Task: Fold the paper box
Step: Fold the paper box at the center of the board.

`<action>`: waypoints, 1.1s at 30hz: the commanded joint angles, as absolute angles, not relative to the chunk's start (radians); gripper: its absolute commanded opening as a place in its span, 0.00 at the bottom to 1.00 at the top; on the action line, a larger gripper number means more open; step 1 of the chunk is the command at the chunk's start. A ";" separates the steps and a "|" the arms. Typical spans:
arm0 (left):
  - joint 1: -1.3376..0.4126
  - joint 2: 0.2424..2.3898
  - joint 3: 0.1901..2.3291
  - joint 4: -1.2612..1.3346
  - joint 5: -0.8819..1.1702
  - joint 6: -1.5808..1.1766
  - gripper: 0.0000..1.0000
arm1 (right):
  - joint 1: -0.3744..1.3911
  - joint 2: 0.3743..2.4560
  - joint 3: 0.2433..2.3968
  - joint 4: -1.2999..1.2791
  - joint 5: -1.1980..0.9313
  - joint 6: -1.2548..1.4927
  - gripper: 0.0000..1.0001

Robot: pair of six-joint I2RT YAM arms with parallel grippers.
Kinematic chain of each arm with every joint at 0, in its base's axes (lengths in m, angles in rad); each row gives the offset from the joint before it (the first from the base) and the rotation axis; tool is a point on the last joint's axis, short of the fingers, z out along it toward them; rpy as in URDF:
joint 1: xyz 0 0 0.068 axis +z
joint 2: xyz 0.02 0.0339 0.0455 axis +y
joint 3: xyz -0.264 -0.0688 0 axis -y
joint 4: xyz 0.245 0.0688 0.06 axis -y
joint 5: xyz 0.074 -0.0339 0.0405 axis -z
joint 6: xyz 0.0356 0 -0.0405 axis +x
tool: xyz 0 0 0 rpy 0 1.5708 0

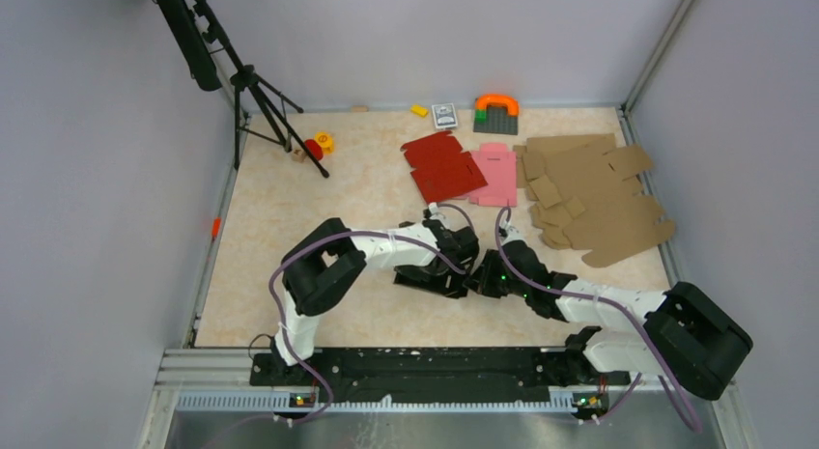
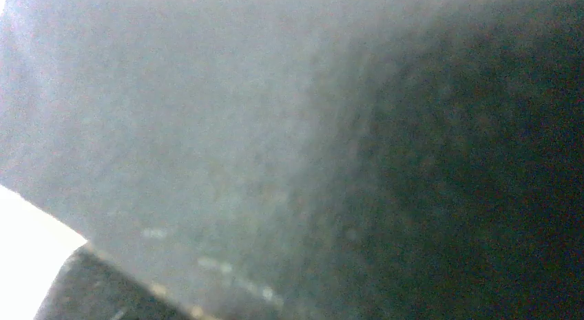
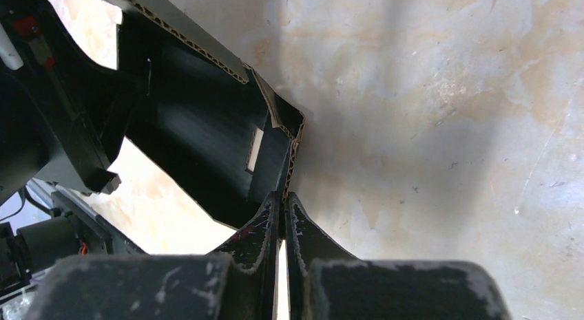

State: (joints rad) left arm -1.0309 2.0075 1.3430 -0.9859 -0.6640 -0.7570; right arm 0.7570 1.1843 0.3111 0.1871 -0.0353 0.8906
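Note:
The black paper box [image 1: 428, 278] lies partly folded at the table's middle, between my two grippers. My right gripper [image 3: 284, 196] is shut on the corrugated edge of one raised wall of the box [image 3: 206, 148], and it sits at the box's right end [image 1: 485, 278]. My left gripper [image 1: 462, 266] reaches down onto the box from the left. The left wrist view is filled by a blurred dark panel of the box [image 2: 289, 148] right against the lens. It hides the left fingers, so I cannot tell what they touch.
A red blank [image 1: 442, 166] and a pink blank [image 1: 497, 172] lie behind the grippers, with brown cardboard blanks [image 1: 589, 193] at the back right. A tripod [image 1: 253, 92] stands back left beside small toys [image 1: 317, 145]. A grey plate with an orange arch [image 1: 495, 111] sits by the back wall.

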 commanded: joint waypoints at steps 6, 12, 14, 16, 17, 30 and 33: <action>-0.945 1.891 1.231 -0.881 -0.473 -0.640 0.23 | 0.757 1.146 0.364 0.135 -0.003 0.846 0.00; -0.933 1.850 1.221 -0.870 -0.450 -0.627 0.28 | 0.756 1.144 0.377 0.119 -0.003 0.833 0.00; -0.932 1.837 1.219 -0.865 -0.436 -0.624 0.31 | 0.756 1.147 0.379 0.118 -0.003 0.830 0.00; -0.928 1.824 1.218 -0.857 -0.421 -0.621 0.31 | 0.756 1.151 0.382 0.118 -0.003 0.828 0.00; -0.923 1.817 1.217 -0.851 -0.412 -0.619 0.31 | 0.756 1.152 0.382 0.119 -0.003 0.827 0.00; -0.852 1.655 1.150 -0.761 -0.251 -0.589 0.32 | 0.756 1.154 0.378 0.121 -0.003 0.826 0.00; -0.837 1.609 1.111 -0.732 -0.205 -0.588 0.32 | 0.755 1.154 0.378 0.122 -0.003 0.824 0.00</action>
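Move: Between the left fingertips, nearly shut, is the black box's left end wall. From this hand, the raised lid panel stands about 4 cm ahead, 5 cm right and 3 cm up; the flat red sheet lies some 17 cm ahead and 7 cm right, 3 cm lower. The right hand already pinches the right end wall at its fingertips; the lid panel is roughly 6 cm ahead and 6 cm left of it, 2 cm up. Opening to about a third, the left gripper lets go of the box's left end wall while its wrist rolls left side down and tips a little downward; the fingers stay almost in place, then rise about 3 cm clear of the end wall, the roll reaching some 25 degrees. The right gripper stays shut on the right end wall, holding the box. ##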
